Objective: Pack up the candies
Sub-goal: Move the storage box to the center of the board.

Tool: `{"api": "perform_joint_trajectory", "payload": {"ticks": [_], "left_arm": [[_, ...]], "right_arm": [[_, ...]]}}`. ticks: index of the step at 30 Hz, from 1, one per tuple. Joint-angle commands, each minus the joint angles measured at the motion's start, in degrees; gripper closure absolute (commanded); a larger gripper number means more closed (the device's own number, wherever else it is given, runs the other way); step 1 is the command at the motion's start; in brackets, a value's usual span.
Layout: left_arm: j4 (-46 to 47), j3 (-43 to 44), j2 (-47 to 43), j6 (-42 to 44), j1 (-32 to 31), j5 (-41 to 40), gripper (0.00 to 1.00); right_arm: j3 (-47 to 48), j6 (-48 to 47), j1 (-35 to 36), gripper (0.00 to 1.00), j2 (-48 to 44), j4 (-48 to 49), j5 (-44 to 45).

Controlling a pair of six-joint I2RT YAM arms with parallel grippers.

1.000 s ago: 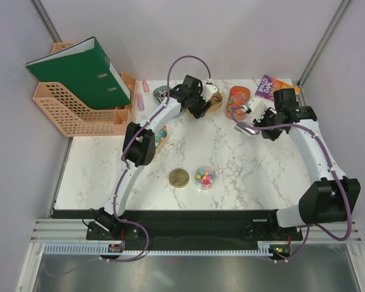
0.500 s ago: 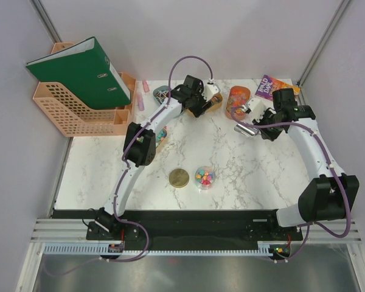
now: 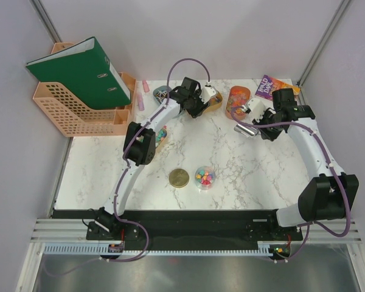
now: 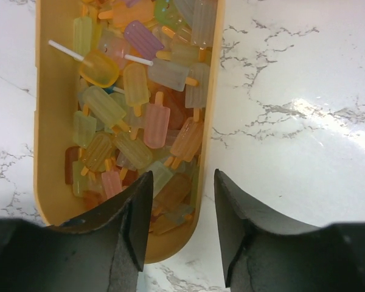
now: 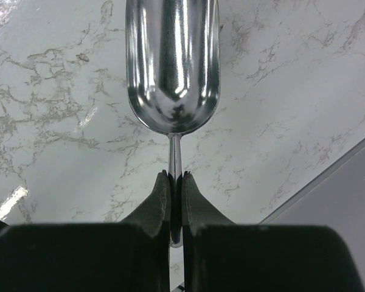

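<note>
Popsicle-shaped candies [image 4: 146, 121] in pink, green, yellow and orange fill a yellow oval tray [image 4: 42, 121]. My left gripper [image 4: 182, 176] is open over the tray's near end. One finger hangs above the candies and the other above the marble, with the tray's side wall between them. From above, that gripper [image 3: 198, 100] sits at the back centre over the tray [image 3: 216, 103]. My right gripper [image 5: 175, 176] is shut on the thin handle of a silver scoop [image 5: 172, 61], whose bowl is empty. More candies fill a clear jar [image 3: 204, 177] at the front centre.
A round gold lid [image 3: 179, 177] lies left of the jar. An orange tray [image 3: 238, 96] and a book [image 3: 269, 87] sit at the back right. Another tray of candies [image 3: 162, 135] shows beside the left arm. A peach file rack [image 3: 79, 109] holds a green binder [image 3: 79, 70].
My left gripper has lowered slightly over the yellow tray. The right arm and scoop have barely moved.
</note>
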Motion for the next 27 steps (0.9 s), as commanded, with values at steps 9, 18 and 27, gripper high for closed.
{"api": "perform_joint_trajectory", "payload": {"ticks": [9, 18, 27], "left_arm": [[0.51, -1.86, -1.32, 1.73, 0.07, 3.34, 0.56], [0.34, -12.76, -7.29, 4.54, -0.1, 6.06, 0.8], [0.43, -29.89, -19.93, 11.57, -0.89, 10.54, 0.84]], "right_arm": [[2.0, 0.54, -0.17, 1.0, 1.24, 0.27, -1.52], [1.56, 0.28, -0.17, 1.0, 0.63, 0.27, -1.25], [3.05, -1.56, -0.26, 1.0, 0.71, -0.52, -1.25]]}}
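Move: The left hand is just above the table with its fingers open astride the near wall of the orange storage box, by its left end. The box's middle lies about 5 cm ahead and 4 cm to the right, 2 cm lower. The blue box stands 11 cm to the left and 6 cm ahead, the red box 15 cm to the right and 5 cm ahead. From the right hand, the orange storage box is some 24 cm ahead, 23 cm left and 14 cm below. The left fingers close on the near wall of the orange storage box, one finger inside and one outside, and pinch it. Then, gathering speed, the hand drags the box back towards the robot and the middle of the board, about 6 cm and staying low, turning some 10 degrees clockwise. ##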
